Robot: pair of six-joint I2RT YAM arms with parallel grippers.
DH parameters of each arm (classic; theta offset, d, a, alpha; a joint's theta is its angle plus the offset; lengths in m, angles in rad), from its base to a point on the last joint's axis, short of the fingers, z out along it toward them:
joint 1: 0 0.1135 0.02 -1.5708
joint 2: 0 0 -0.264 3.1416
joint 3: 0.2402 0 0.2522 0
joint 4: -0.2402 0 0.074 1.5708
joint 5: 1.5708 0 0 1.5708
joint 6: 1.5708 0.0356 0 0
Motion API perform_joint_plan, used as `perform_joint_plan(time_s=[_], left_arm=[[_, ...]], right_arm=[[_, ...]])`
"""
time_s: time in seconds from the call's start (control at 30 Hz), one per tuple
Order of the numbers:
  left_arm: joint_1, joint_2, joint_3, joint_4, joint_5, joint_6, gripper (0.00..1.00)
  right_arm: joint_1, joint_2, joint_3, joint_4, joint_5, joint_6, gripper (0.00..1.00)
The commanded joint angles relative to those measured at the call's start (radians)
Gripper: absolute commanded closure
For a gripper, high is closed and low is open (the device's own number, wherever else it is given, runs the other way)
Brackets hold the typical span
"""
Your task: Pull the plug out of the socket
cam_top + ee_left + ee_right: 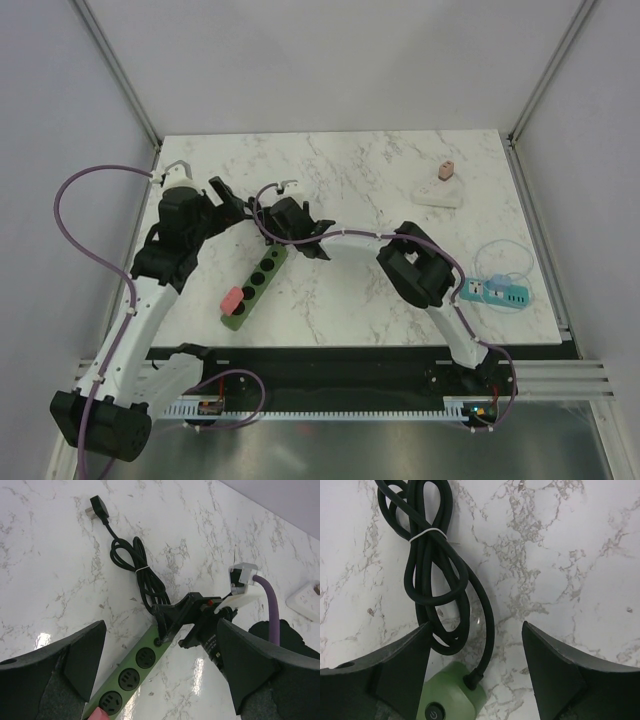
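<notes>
A green power strip [256, 284] lies slantwise on the marble table, with a pink plug [232, 300] seated in its near-left socket. Only the plug's tip [100, 714] shows at the bottom edge of the left wrist view. My right gripper [285, 240] hangs open over the strip's far end [454, 692], its fingers either side of the switch and the black cord's [432, 570] exit. My left gripper [230, 205] is open above the strip [131, 672], nothing between its fingers. In the left wrist view one right finger [170, 622] sits at the strip's end.
The bundled black cord [135, 565] with its own loose plug [97, 507] lies beyond the strip. A white socket block with a beige plug [441, 186] stands at the far right. A teal power strip [495, 292] with a white cable lies at the right edge.
</notes>
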Motion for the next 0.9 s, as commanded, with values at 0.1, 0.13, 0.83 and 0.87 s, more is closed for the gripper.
perform_joint_plan(time_s=[0.1, 0.13, 0.83, 0.87], left_arm=[[0.005, 0.011, -0.012, 0.048, 0.056, -0.048, 0.01], [0.005, 0.014, -0.017, 0.053, 0.062, -0.051, 0.01], [0.009, 0.026, -0.014, 0.061, 0.067, -0.019, 0.04], [0.009, 0.022, -0.014, 0.059, 0.064, -0.016, 0.04]], right_arm=[[-0.007, 0.076, 0.097, 0.0, -0.078, 0.008, 0.32], [-0.007, 0.084, 0.108, -0.006, -0.079, 0.016, 0.36], [-0.059, 0.073, -0.021, -0.004, -0.154, 0.062, 0.57], [-0.067, 0.073, -0.027, 0.003, -0.174, 0.062, 0.66]])
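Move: The socket strip's far end, where its cord comes out, lies about 2 cm behind and 2 cm below the open right fingers, some 1 cm to their left; the cord coil is 6 cm ahead and 4 cm left, the pink plug 18 cm back and 8 cm left. From the left hand the plug lies roughly 11 cm back, straight below that by some 22 cm; the socket's far end is about 4 cm ahead, 9 cm right and 22 cm below. Low at the socket's cord end, the right hand eases about 2 cm to the left and 1.5 cm down, with a slight advance, while its wrist rolls nearly 10 degrees left side up and its fingers close to about half their former gap, coming in around the cord and the strip's end. Meanwhile the left hand, empty and wide open, sinks about 2.5 cm and drifts a little right, staying high over the strip with the plug still well below and behind it. ##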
